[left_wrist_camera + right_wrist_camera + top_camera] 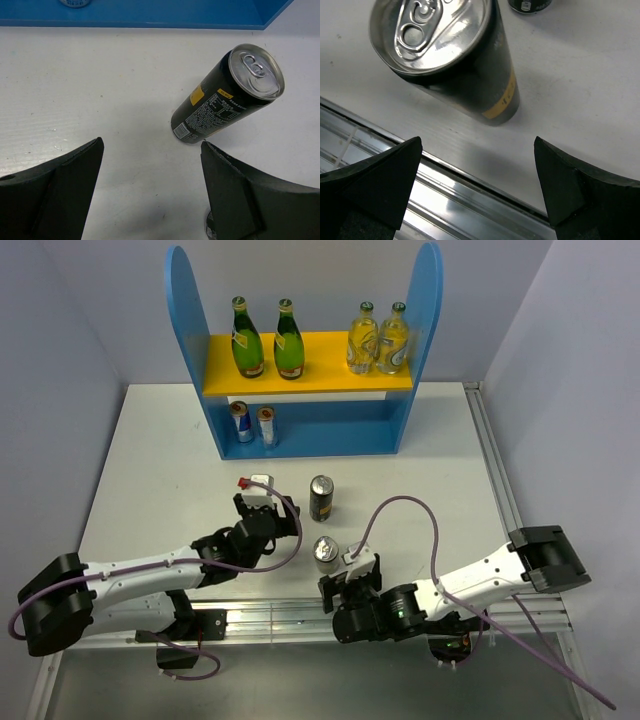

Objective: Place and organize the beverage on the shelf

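The shelf (305, 378) stands at the back of the table. Its yellow board carries two green bottles (247, 340) on the left and two pale bottles (380, 338) on the right. Two silver-blue cans (252, 423) stand on the lower tier. Two black-gold cans stand upright on the table: the far can (321, 498) (225, 95) and the near can (326, 554) (455, 60). My left gripper (267, 508) (150, 142) is open, left of the far can and apart from it. My right gripper (345, 585) (477, 142) is open, just short of the near can, holding nothing.
An aluminium rail (445, 200) runs along the table's near edge under my right gripper. The shelf's blue base (150, 12) lies ahead of my left gripper. Grey walls close in the table on both sides.
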You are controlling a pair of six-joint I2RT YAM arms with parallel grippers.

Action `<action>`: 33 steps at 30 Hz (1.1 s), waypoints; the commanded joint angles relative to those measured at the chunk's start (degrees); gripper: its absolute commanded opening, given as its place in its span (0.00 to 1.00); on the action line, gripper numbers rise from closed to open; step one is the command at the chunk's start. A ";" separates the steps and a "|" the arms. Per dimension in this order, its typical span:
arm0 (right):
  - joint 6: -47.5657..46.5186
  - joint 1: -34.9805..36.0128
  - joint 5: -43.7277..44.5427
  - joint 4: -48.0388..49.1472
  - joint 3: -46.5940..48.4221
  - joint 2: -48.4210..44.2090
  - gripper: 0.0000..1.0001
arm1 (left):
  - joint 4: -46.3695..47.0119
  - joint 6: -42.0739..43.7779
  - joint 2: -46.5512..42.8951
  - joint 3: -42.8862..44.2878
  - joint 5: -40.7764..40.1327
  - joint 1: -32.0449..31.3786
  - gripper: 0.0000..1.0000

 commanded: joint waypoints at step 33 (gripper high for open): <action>15.99 -10.46 22.39 2.57 2.37 14.69 0.15 | 12.84 0.94 4.50 -4.23 4.98 -1.82 0.86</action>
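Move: The nearer black can stands about 5 cm ahead of the right hand and 3 cm to its left, its middle some 2 cm below. The farther black can is roughly 11 cm beyond the nearer can and 1 cm farther left; the table's front edge runs about 7 cm behind the nearer can. From the left hand the nearer can lies some 12 cm right, 4 cm back and 7 cm below. The right hand reaches about 7 cm forward, swinging nearly 20 degrees clockwise, and pinches the nearer can. ##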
